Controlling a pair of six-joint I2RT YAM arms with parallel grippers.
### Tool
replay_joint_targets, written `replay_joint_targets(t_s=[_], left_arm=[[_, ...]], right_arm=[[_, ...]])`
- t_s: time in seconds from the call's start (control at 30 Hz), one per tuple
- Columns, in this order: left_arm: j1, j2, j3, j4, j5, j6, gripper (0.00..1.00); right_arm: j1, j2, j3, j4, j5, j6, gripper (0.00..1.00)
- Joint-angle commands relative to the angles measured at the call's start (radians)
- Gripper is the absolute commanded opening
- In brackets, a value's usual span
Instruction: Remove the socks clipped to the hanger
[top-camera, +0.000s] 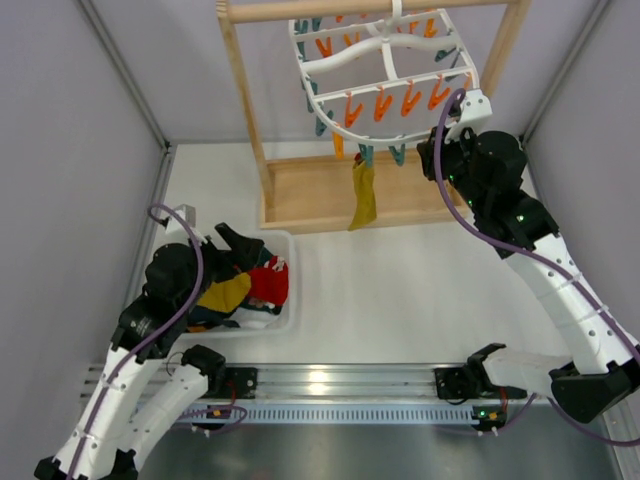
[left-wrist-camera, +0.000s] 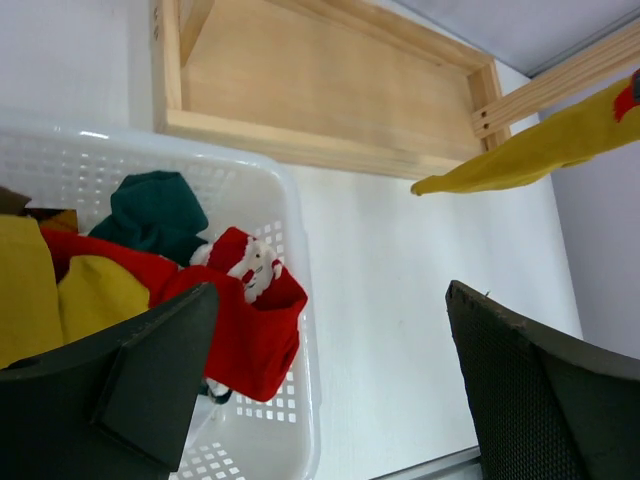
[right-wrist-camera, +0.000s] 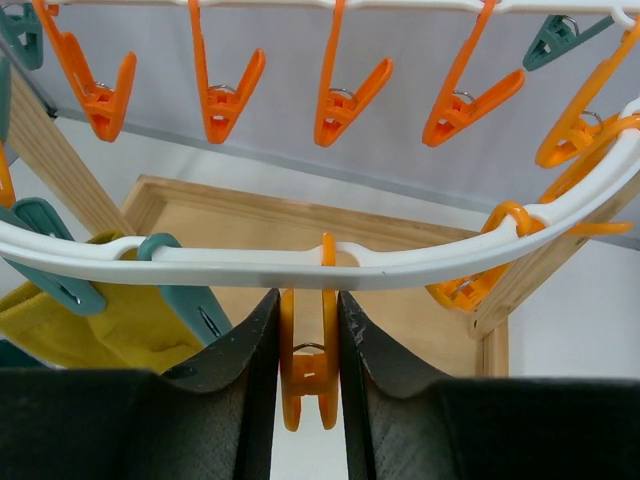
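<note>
The white oval hanger (top-camera: 385, 60) hangs from the wooden stand, with orange and teal pegs dangling. One mustard yellow sock (top-camera: 363, 195) is clipped under its near rim by a teal peg (right-wrist-camera: 60, 290). My right gripper (top-camera: 445, 140) is up at that rim (right-wrist-camera: 250, 268), its jaws shut on an orange peg (right-wrist-camera: 309, 370) with nothing in it, just right of the yellow sock (right-wrist-camera: 110, 325). My left gripper (left-wrist-camera: 330, 300) stands wide open over the right edge of the white basket (left-wrist-camera: 290, 230). A red sock (left-wrist-camera: 250, 330) lies draped in the basket just below its left finger.
The basket (top-camera: 290, 300) at the near left holds red, yellow and dark green socks. The light wooden stand's flat base (top-camera: 330, 190) lies under the hanger, its upright post (top-camera: 245, 100) at the left. Grey walls close in both sides.
</note>
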Motion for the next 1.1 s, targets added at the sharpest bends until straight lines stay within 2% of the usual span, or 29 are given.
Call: replay_joint_targets(t_s=[0.0,0.07,0.1,0.2,0.33,0.37,0.4,0.43,0.5,0.57,0.77,0.87,0.93,1.07], left_arm=[[0.001,0.039,0.031,0.013,0.019,0.026,0.99],[0.001,0.098,0.041,0.035,0.065,0.026,0.99],[0.001,0.118,0.046,0.053,0.138,0.036,0.99],[0.002,0.194,0.026,0.183,0.269,0.113,0.99],[-0.004,0.237,-0.093,0.532,0.575,0.144,0.99],[-0.021,0.235,-0.130,0.717,0.597,0.147,0.99],[-0.039,0.228,-0.193,0.796,0.581,0.158,0.99],[-0.064,0.224,-0.219,0.849,0.496,0.202,0.99],[-0.159,0.252,-0.267,0.963,0.402,0.271,0.99],[-0.250,0.302,-0.265,1.042,0.316,0.346,0.99],[-0.395,0.569,-0.157,1.150,0.171,0.498,0.99],[-0.398,0.647,-0.105,1.185,0.121,0.549,0.99],[-0.398,0.689,-0.080,1.190,0.043,0.604,0.99],[-0.391,0.775,-0.038,1.236,-0.002,0.667,0.99]], right_arm=[[-0.017,0.004,0.054,-0.010,-0.019,0.014,0.23],[-0.016,0.011,0.057,-0.016,-0.017,0.012,0.23],[-0.016,0.012,0.060,-0.018,-0.019,0.009,0.23],[-0.019,0.014,0.057,-0.017,-0.028,0.018,0.23],[-0.017,0.011,0.042,-0.006,-0.040,0.031,0.23],[-0.017,0.009,0.040,-0.006,-0.045,0.032,0.23],[-0.019,0.008,0.037,-0.006,-0.054,0.035,0.23],[-0.020,0.004,0.034,-0.006,-0.062,0.038,0.23],[-0.023,-0.003,0.032,-0.007,-0.097,0.050,0.24],[-0.026,-0.012,0.037,-0.015,-0.135,0.057,0.30],[-0.031,-0.037,0.042,-0.033,-0.149,0.067,0.52],[-0.031,-0.063,0.036,-0.058,-0.163,0.074,0.59],[-0.033,-0.094,0.020,-0.064,-0.193,0.084,0.68],[-0.031,-0.144,-0.020,-0.087,-0.258,0.098,0.81]])
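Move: The yellow sock still hanging from the two teal clips is about 14 cm ahead of the left hand, 25 cm to its right and a few centimetres above it; the open basket lies some 20 cm below that hand, its middle about 8 cm to the left. The right hand has the empty orange clip between its fingers. From the right hand, the sock hangs about 11 cm left, roughly level forward and 8 cm lower, and the nearer teal clip is 5 cm left. The hanging yellow sock is approached by the open left hand, which leaves the basket and sweeps about 21 cm right, sinking slightly, then pushes forward for some 8 cm while turning clockwise and tipping its fingers up. Meanwhile the right hand edges left, then opens to let go of the orange clip and backs away a few centimetres. ##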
